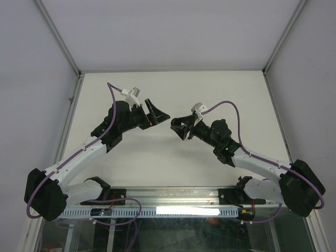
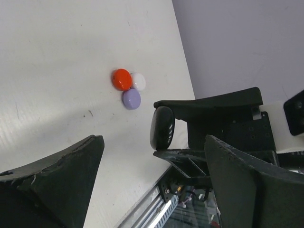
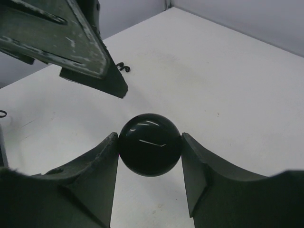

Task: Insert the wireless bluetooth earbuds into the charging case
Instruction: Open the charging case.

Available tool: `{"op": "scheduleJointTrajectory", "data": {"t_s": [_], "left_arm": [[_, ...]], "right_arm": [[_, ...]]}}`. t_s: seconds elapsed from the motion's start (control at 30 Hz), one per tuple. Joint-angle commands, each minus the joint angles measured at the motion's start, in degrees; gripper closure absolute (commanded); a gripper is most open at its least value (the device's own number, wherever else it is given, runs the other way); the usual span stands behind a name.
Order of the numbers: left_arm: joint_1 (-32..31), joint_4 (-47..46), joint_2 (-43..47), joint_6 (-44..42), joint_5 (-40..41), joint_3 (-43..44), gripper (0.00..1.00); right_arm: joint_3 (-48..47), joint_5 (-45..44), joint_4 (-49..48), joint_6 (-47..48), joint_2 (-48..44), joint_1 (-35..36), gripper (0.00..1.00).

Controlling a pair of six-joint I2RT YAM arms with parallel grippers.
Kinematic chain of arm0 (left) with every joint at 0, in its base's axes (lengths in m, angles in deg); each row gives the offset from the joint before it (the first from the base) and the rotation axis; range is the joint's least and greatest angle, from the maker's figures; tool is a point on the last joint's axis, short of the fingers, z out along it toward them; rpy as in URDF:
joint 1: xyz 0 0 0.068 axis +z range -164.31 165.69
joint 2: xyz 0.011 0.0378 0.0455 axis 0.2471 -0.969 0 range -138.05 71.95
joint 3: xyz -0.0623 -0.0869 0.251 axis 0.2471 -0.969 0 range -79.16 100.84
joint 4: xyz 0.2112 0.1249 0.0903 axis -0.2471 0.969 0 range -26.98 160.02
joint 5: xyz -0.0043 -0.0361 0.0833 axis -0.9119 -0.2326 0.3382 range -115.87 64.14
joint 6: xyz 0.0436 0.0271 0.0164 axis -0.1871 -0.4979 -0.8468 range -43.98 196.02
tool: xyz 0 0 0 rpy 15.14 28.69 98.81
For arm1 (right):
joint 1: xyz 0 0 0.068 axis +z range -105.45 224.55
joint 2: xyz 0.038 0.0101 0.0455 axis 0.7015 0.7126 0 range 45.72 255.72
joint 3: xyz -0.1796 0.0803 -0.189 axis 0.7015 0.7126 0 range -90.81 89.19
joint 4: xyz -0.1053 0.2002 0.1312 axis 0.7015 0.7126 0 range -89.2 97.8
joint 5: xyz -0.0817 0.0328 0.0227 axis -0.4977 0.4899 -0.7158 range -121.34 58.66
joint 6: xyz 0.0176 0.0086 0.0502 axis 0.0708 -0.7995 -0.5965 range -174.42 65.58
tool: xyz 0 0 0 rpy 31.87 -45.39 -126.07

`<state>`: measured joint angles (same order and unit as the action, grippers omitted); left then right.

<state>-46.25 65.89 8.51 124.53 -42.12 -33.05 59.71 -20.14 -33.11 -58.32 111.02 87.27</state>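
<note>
My right gripper (image 3: 148,142) is shut on a glossy black round charging case, pinched by its edges and held above the table. In the left wrist view that black case (image 2: 162,127) shows edge-on between the right arm's fingers (image 2: 209,102). My left gripper (image 2: 154,142) is open with nothing between its fingers, facing the right gripper (image 1: 178,128) closely in mid-air. On the table beyond lie a red, a white and a lavender round thing, touching in a cluster.
The white table (image 1: 173,157) is fenced by grey walls, with a metal rail (image 1: 173,202) along the near edge by the arm bases. The left gripper (image 1: 156,113) hangs over the table's middle. Purple cables (image 1: 233,118) loop off both wrists.
</note>
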Motion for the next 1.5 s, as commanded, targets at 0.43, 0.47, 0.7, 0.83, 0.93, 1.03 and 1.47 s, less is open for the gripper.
{"op": "scheduleJointTrajectory", "data": {"t_s": [0.43,0.47,0.7,0.83,0.93,1.03,1.47], "left_arm": [[-5.6,-5.5,-3.3,-0.7,1.0,2.1,0.35],[-5.7,-5.6,-3.3,-0.7,0.8,2.1,0.36],[-6.7,-5.9,-3.4,-1.4,0.0,1.9,0.48],[-6.9,-5.9,-3.1,-2.2,-0.3,1.9,0.57],[-6.9,-5.8,-2.9,-3.6,-0.4,2.1,0.70],[-6.9,-5.8,-2.1,-5.9,-0.3,2.5,0.81],[-6.9,1.2,2.5,-23.3,0.2,6.0,0.87]], "right_arm": [[1.3,-0.7,-13.9,6.0,0.7,5.0,0.51],[1.3,-1.1,-13.9,6.1,0.9,5.1,0.51],[1.3,-2.7,-14.0,6.8,1.5,5.5,0.51],[1.3,-2.9,-14.1,7.0,1.8,5.6,0.51],[1.3,-2.6,-14.2,6.8,1.9,5.6,0.49],[1.3,-2.3,-13.2,6.5,1.4,5.6,0.43],[-2.5,-3.0,5.0,5.0,-6.0,2.5,0.23]]}}
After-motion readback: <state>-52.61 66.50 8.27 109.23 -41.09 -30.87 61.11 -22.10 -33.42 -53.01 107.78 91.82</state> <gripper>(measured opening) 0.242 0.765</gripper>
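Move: About 6 cm to the left gripper's right, roughly a centimetre back and 3 cm lower, is the black charging case, held in the right fingers. From the right hand, the left gripper's open jaws wait some 7 cm to the left, 1 cm ahead and 3 cm higher. On the table about 20 cm below the right hand are the red disc 17 cm right and 5 cm ahead, the lilac disc 19 cm right and level, and the white disc 22 cm right and 3 cm ahead. Sliding about 3.5 cm right, a little back and down, the left hand brings its wide jaws around the charging case and closes on it, while the right hand shifts it some 2 cm left, back and up, tilting up slightly. The right fingers then open and draw off to the right; the left keeps its grip, lifting about 2 cm and tipping its fingers upward. ##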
